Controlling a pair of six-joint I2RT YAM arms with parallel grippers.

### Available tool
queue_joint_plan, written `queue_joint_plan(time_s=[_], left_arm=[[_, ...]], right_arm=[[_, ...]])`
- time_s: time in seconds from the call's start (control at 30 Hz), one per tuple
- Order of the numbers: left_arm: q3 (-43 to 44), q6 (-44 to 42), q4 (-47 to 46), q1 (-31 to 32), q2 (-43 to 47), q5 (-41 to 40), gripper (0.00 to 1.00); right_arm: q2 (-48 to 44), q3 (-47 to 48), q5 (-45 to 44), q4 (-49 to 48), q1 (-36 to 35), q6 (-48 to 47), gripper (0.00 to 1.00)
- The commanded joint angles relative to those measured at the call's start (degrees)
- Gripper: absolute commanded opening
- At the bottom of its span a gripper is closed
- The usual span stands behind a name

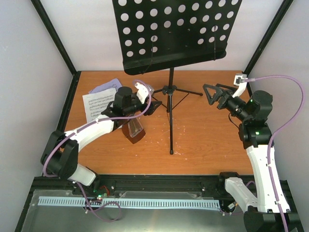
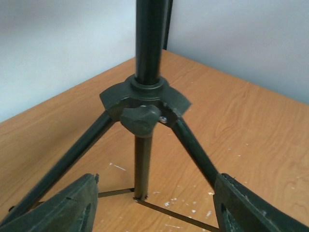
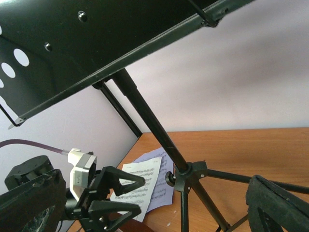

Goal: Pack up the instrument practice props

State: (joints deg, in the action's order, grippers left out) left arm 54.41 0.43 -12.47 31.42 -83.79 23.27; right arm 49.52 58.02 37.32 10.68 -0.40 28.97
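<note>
The black music stand rises mid-table, its perforated desk (image 1: 174, 34) high above the tripod hub (image 1: 170, 90). My left gripper (image 1: 153, 100) is open just left of that hub. In the left wrist view its fingers (image 2: 63, 208) flank the tripod's lower post (image 2: 142, 164) and legs without touching the post. The red-brown metronome (image 1: 134, 131) stands under my left forearm. Sheet-music pages (image 1: 99, 104) lie at the back left, also in the right wrist view (image 3: 140, 179). My right gripper (image 1: 208, 95) is open to the right of the stand, facing the hub (image 3: 190, 174).
Black frame posts (image 1: 55, 38) and grey walls close in the table on the left, back and right. One tripod leg (image 1: 171, 140) runs toward the near edge, another (image 1: 190, 92) toward my right gripper. A bluish page (image 1: 110, 86) lies under the white sheet.
</note>
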Motion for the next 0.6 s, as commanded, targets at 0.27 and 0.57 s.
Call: queue_joint_plan(time_s=[0.27,0.57], left_arm=[[8.0,-7.4,-6.0,0.3,-9.3,-1.7,0.58],[11.1,-8.1,-6.1,0.3,-12.0,0.9,0.46]], right_arm=[[-0.4,-4.7,-0.2,-1.5,0.1,0.4,1.00],[0.1,-10.9,1.3,-2.0,0.0,1.4,1.00]])
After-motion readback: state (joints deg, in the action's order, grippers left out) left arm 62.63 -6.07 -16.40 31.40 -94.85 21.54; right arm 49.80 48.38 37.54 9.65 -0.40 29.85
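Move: The stand's clamp knob, at the tripod hub, is about 7 cm ahead of the left hand, 6 cm to its right and 2 cm lower. From the left hand, the metronome lies some 12 cm left, 4 cm back and 21 cm below, and the white sheet music about 28 cm left, 9 cm ahead and 23 cm down. From the right hand the knob is roughly 13 cm ahead, 18 cm left and 18 cm below. The knob on the stand's hub is closed in on by the left hand, which goes about 5 cm forward and some 2 cm right, dipping slightly before rising again, while its open fingers narrow by about a third, not yet gripping. The right hand, jaws still wide open, sinks about 7 cm on the other side of the stand, slowly at first and then faster. ##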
